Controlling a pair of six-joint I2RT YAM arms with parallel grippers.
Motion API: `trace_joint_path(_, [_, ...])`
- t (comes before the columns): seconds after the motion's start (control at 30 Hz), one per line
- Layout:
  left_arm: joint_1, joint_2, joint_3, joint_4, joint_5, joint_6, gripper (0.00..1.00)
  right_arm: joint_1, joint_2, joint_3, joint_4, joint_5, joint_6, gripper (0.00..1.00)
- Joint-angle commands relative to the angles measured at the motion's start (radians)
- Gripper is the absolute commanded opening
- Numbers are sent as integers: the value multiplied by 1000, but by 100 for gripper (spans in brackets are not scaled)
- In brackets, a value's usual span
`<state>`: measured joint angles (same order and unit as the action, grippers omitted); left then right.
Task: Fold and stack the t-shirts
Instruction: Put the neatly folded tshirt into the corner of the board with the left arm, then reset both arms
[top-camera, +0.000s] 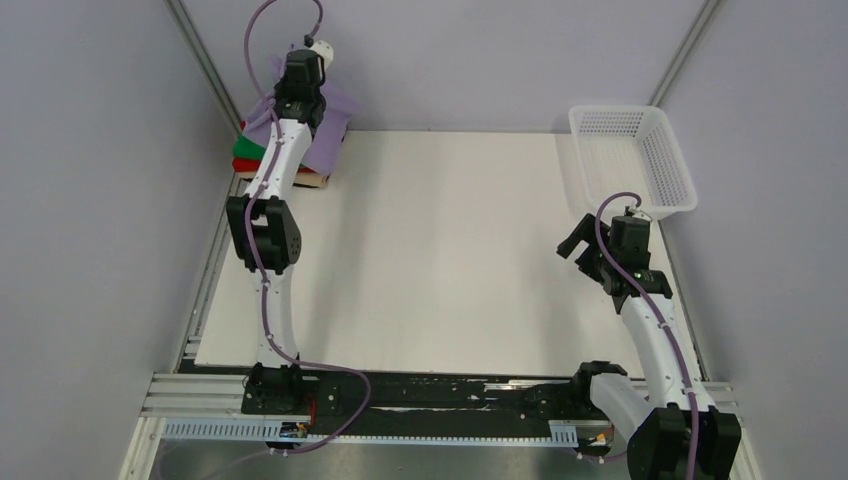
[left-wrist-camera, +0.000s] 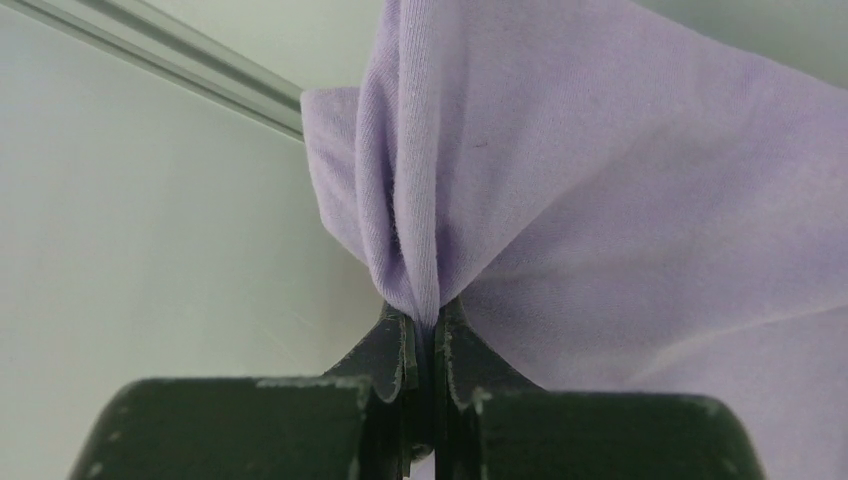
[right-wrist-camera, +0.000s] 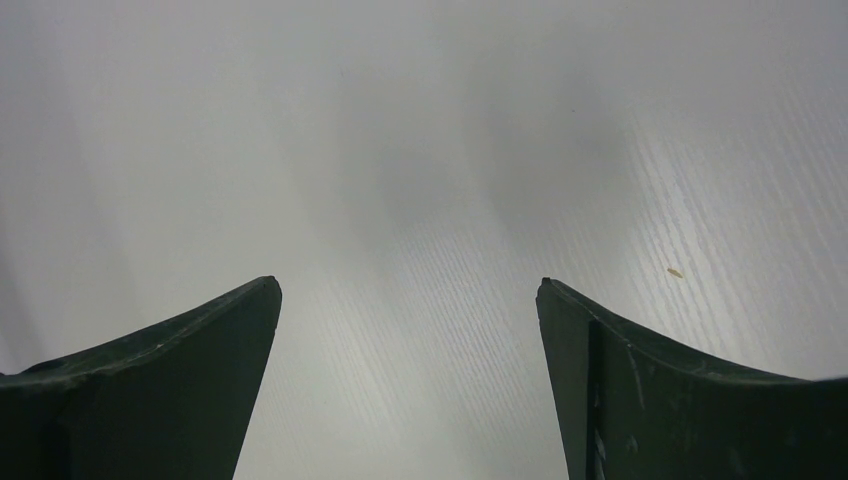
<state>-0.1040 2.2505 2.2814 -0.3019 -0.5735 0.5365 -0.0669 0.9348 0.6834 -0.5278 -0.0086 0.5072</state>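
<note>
A stack of folded t-shirts sits at the table's far left corner: the lavender t-shirt (top-camera: 338, 128) lies on top, with green (top-camera: 246, 148), red (top-camera: 248, 165) and beige (top-camera: 312, 180) edges showing under it. My left gripper (top-camera: 298, 108) is over the stack. In the left wrist view the left gripper (left-wrist-camera: 425, 315) is shut on a pinched fold of the lavender t-shirt (left-wrist-camera: 600, 200), which rises bunched from between the fingers. My right gripper (top-camera: 581, 252) hangs open over the bare table at the right; in the right wrist view this gripper (right-wrist-camera: 408, 285) has nothing between its fingers.
A white mesh basket (top-camera: 633, 160) stands at the far right corner, just beyond the right arm. Grey walls close in the left, back and right sides. The white table top (top-camera: 430, 260) stretches between the two arms.
</note>
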Motion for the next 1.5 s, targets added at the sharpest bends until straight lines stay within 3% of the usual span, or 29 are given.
trace_joint_path(0.0, [39,59,80,77,5,-50,0,-5,-8,31,-1,45,11,100])
trace_joint_path(0.4, [157,229,209,160,13,-132,0,-5,0,44,-38,93,16,100])
trace_joint_path(0.53, [178,257,216,183,17,-139,4,-5,20,59,-48,106,14,100])
trace_joint_path(0.6, [182,266,217,187,20,-147,11,-5,30,67,-49,107,13,100])
trace_joint_path(0.63, [182,268,217,189,20,-148,27,-5,35,70,-50,109,12,100])
trace_joint_path(0.67, [183,269,212,193,17,-148,54,-4,39,75,-51,110,13,100])
trace_joint_path(0.7, [184,270,211,202,15,-149,68,-4,43,78,-51,111,13,100])
trace_joint_path(0.73, [184,271,210,208,2,-149,91,-4,50,82,-51,111,13,100])
trace_joint_path(0.8, [184,268,215,221,-11,-154,99,-4,58,89,-51,109,16,100])
trace_joint_path(1.07, [184,196,212,140,9,-273,100,-4,57,104,-51,91,24,100])
trace_joint_path(1.17, [182,99,152,72,100,-397,100,-4,39,112,-44,87,24,100])
trace_joint_path(1.3, [163,-131,-112,101,205,-556,100,-4,14,121,-24,59,24,100])
trace_joint_path(1.47, [89,-447,-499,93,183,-675,100,-4,-36,102,20,-38,34,100])
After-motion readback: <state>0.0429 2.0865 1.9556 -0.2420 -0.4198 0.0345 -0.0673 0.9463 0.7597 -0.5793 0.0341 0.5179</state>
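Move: The stack my left hand is bringing the pinched purple t-shirt to has its middle about 7 cm back, 3 cm to the right and some 17 cm below this hand. The board's far left corner is roughly 9 cm to the left of the hand, 1 cm back and about 20 cm down. From my right hand, open and empty, the stack lies some 28 cm ahead, 62 cm to the left and about 5 cm below. I carry the t-shirt's pinched edge about 11 cm left and 8 cm down, easing forward, into the walled corner over the stack. There I open my left fingers wide and let go, then draw the hand back about 7 cm and right off the cloth, rising slightly while its left side rolls down some 20 degrees. ##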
